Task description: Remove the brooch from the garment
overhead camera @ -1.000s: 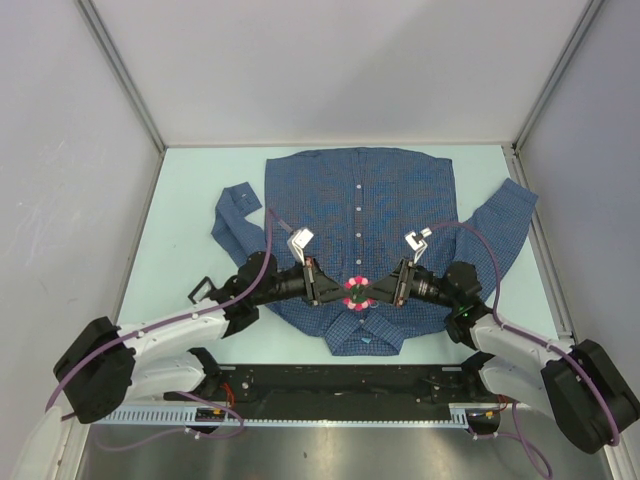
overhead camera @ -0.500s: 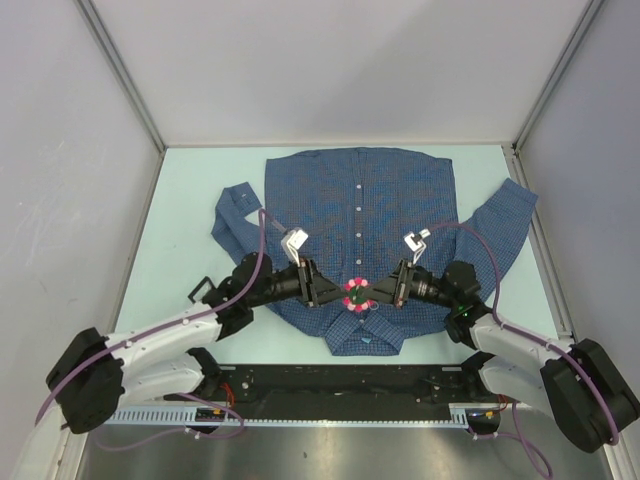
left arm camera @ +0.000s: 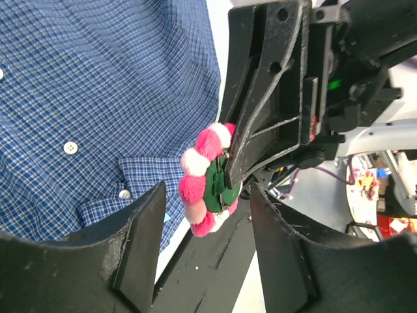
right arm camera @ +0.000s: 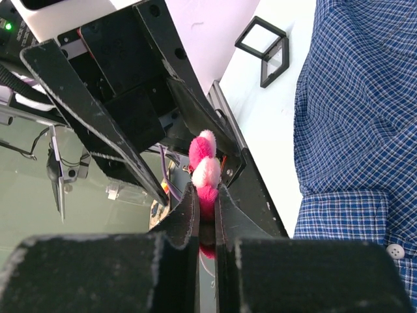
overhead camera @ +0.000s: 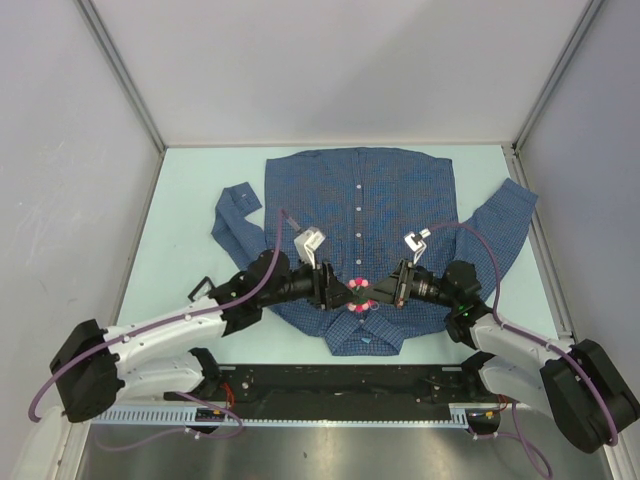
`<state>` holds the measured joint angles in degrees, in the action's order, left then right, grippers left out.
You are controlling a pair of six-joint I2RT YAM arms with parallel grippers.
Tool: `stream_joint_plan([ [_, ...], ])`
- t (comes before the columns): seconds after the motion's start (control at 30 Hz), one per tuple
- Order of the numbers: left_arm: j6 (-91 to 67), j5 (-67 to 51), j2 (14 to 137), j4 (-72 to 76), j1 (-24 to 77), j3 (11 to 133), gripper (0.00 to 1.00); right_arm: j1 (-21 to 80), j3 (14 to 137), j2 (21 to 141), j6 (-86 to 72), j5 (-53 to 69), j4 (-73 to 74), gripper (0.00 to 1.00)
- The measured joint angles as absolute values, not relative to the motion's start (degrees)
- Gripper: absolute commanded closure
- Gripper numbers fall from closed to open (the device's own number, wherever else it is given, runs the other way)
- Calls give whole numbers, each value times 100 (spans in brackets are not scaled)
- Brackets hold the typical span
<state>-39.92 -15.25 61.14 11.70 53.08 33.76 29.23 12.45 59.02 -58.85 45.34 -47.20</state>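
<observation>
The garment [overhead camera: 360,200] is a blue checked shirt lying flat on the table, collar toward me; it also fills the left wrist view [left arm camera: 98,85] and the right side of the right wrist view [right arm camera: 365,98]. The brooch [overhead camera: 357,297], a pink and white fluffy flower with a green back [left arm camera: 207,176], sits above the collar area. My right gripper [overhead camera: 378,295] [right arm camera: 207,195] is shut on the brooch [right arm camera: 203,160]. Facing it, my left gripper [overhead camera: 338,291] [left arm camera: 205,241] is open, with the brooch just beyond its fingertips and untouched by them.
A small black square frame [overhead camera: 203,290] [right arm camera: 264,49] lies on the pale table left of the shirt. The black base rail [overhead camera: 340,385] runs along the near edge below the collar. Grey walls close in the table on three sides.
My left gripper has opened and let go of the brooch, its wrist shifting slightly right. My right gripper has closed on the brooch and stays in place.
</observation>
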Motion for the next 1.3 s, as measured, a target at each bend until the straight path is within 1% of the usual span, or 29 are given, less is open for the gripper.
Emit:
stream_joint_plan([
  [0.17, -3898, -1190, 6265, 958, 5555, 3544, 44, 2923, 1245, 5819, -5835, 4506, -4606, 100],
  [0.3, -3854, -1022, 6292, 895, 5655, 3638, 55, 2923, 1245, 5747, -5817, 4466, -4510, 100],
  [0.33, -3850, -998, 6294, 882, 5664, 3645, 58, 2923, 1245, 5743, -5817, 4462, -4493, 100],
  [0.6, -3850, -913, 6307, 880, 5666, 3647, 66, 2923, 1245, 5708, -5778, 4440, -4375, 100],
  [0.9, -3885, -943, 6313, 941, 5658, 3642, 69, 2906, 1245, 5693, -5778, 4445, -4379, 100],
  [1.03, -3916, -1022, 6348, 1033, 5621, 3632, 68, 2884, 1245, 5673, -5776, 4451, -4379, 100],
  [1.17, -4060, -1293, 6390, 1350, 5476, 3483, 70, 2869, 1245, 5677, -5774, 4477, -4399, 100],
  [1.3, -4274, -1669, 6434, 1782, 5304, 3273, 69, 2862, 1245, 5682, -5721, 4550, -4407, 100],
])
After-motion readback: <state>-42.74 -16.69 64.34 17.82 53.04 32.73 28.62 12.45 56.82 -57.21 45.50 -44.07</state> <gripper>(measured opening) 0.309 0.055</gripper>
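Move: The brooch is already off the garment, held up between the hands: its middle lies about 2 cm to the right of the left hand point, level with it in height and reach, inside the mouth of the half-open fingers. The right hand already pinches it, its middle about 1 cm to that hand's left. Below them is the garment, the collar about 5 cm back, 3 cm right and 15 cm below the left hand. The left hand edges about 1 cm to its right, towards the brooch, then all but stays in place while its fingers close from a bit over half open to roughly a third, one finger on the petal side and one on the green back, and come to pinch the brooch. Meanwhile the right hand holds almost still and keeps its shut grip on the brooch, and late on the left wrist rocks back some 5 degrees. ##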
